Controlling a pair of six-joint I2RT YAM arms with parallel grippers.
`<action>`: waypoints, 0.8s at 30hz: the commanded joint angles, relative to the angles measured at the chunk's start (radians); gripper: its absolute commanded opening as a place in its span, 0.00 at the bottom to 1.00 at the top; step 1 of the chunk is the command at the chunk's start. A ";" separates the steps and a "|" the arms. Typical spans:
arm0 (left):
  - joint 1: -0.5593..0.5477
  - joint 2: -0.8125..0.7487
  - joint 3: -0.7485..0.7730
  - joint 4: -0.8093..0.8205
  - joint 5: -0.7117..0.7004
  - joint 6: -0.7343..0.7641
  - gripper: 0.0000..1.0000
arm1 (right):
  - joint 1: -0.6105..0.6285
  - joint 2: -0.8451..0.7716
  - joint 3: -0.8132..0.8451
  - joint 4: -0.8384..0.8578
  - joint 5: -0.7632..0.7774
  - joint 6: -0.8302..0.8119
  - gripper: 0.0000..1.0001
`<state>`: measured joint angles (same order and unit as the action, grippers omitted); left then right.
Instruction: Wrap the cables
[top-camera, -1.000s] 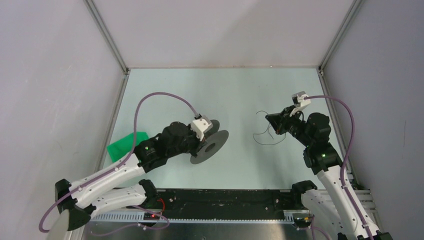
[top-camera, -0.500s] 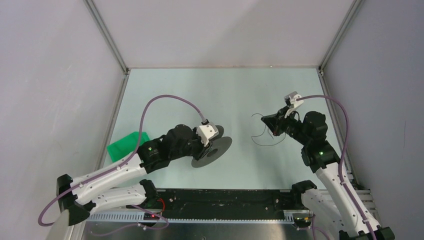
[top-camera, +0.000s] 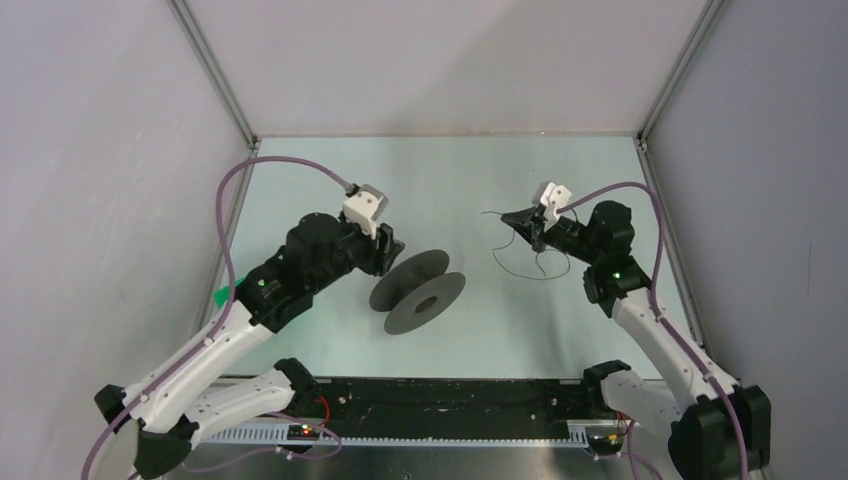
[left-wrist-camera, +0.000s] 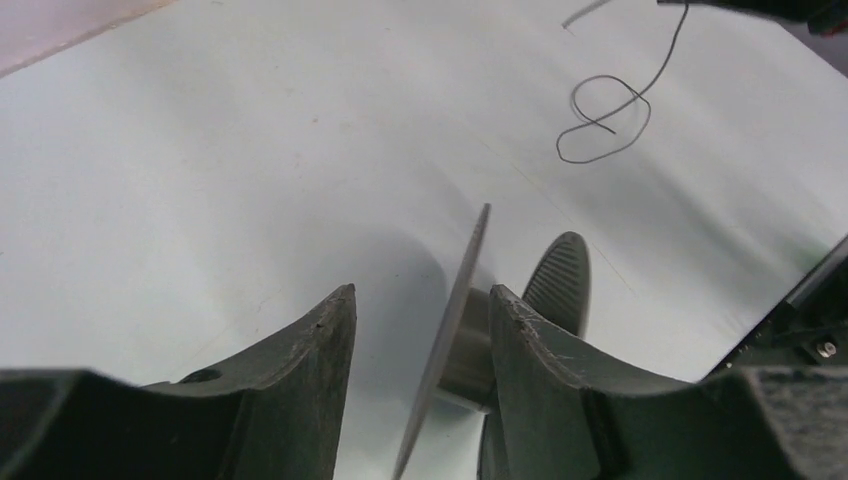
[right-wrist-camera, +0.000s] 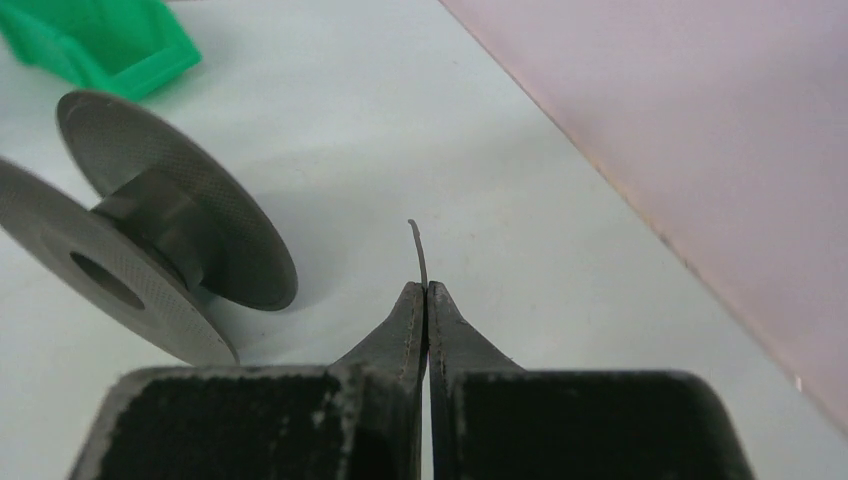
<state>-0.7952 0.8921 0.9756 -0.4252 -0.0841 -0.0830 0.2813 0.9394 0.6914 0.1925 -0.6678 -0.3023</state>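
The thin black cable (top-camera: 528, 266) curls on the table in front of the right arm. One end is pinched in my shut right gripper (top-camera: 520, 219), and a short tip of cable (right-wrist-camera: 418, 243) sticks out past the right gripper (right-wrist-camera: 427, 291). The dark grey spool (top-camera: 418, 290) rests tilted on the table at centre. My left gripper (top-camera: 386, 250) hovers just up-left of it, open. In the left wrist view the spool's near flange (left-wrist-camera: 462, 290) stands between the spread jaws of the left gripper (left-wrist-camera: 420, 310), touching neither, with the cable's loops (left-wrist-camera: 603, 122) beyond.
A green bin (right-wrist-camera: 105, 35) lies at the table's left edge, mostly hidden under the left arm in the top view (top-camera: 224, 297). Metal frame posts and grey walls close in the table on three sides.
My left gripper has opened, let go of the spool and drawn back up-left. The spool now rests on the table. The right gripper carried the cable end left and farther away.
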 joint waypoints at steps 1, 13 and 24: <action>0.084 -0.051 -0.009 -0.021 0.099 -0.031 0.57 | 0.005 0.103 0.030 0.221 -0.280 -0.210 0.00; 0.169 -0.119 -0.160 -0.035 0.242 -0.015 0.59 | 0.197 0.339 0.263 -0.040 -0.502 -0.625 0.00; 0.233 -0.049 -0.142 -0.035 0.402 -0.058 0.54 | 0.340 0.482 0.441 -0.385 -0.491 -0.885 0.00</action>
<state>-0.5797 0.8249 0.8059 -0.4812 0.2279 -0.1104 0.5800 1.3930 1.0821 -0.0669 -1.1591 -1.0763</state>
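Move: The right hand holds the cable. The spool, standing on its rims, is about 16 cm to its left, 8 cm nearer the base and 17 cm lower. The cable's free end sticks out roughly 4 cm left and 1 cm ahead of those fingers, and its loop trails some 7 cm right, level fore and aft, about 20 cm below. From the empty left hand the spool is about 5 cm right, 2 cm back and 17 cm down. Still pinching the cable, the right hand sweeps about 15 cm left and some 5 cm back at nearly the same height, bringing the cable over the spool's far flange while the wrist swings roughly 50 degrees counter-clockwise. The left hand, fingers staying half open, edges left, then sinks about 7 cm towards the spool's left side, tipping its fingers down; no touch can be made out. ##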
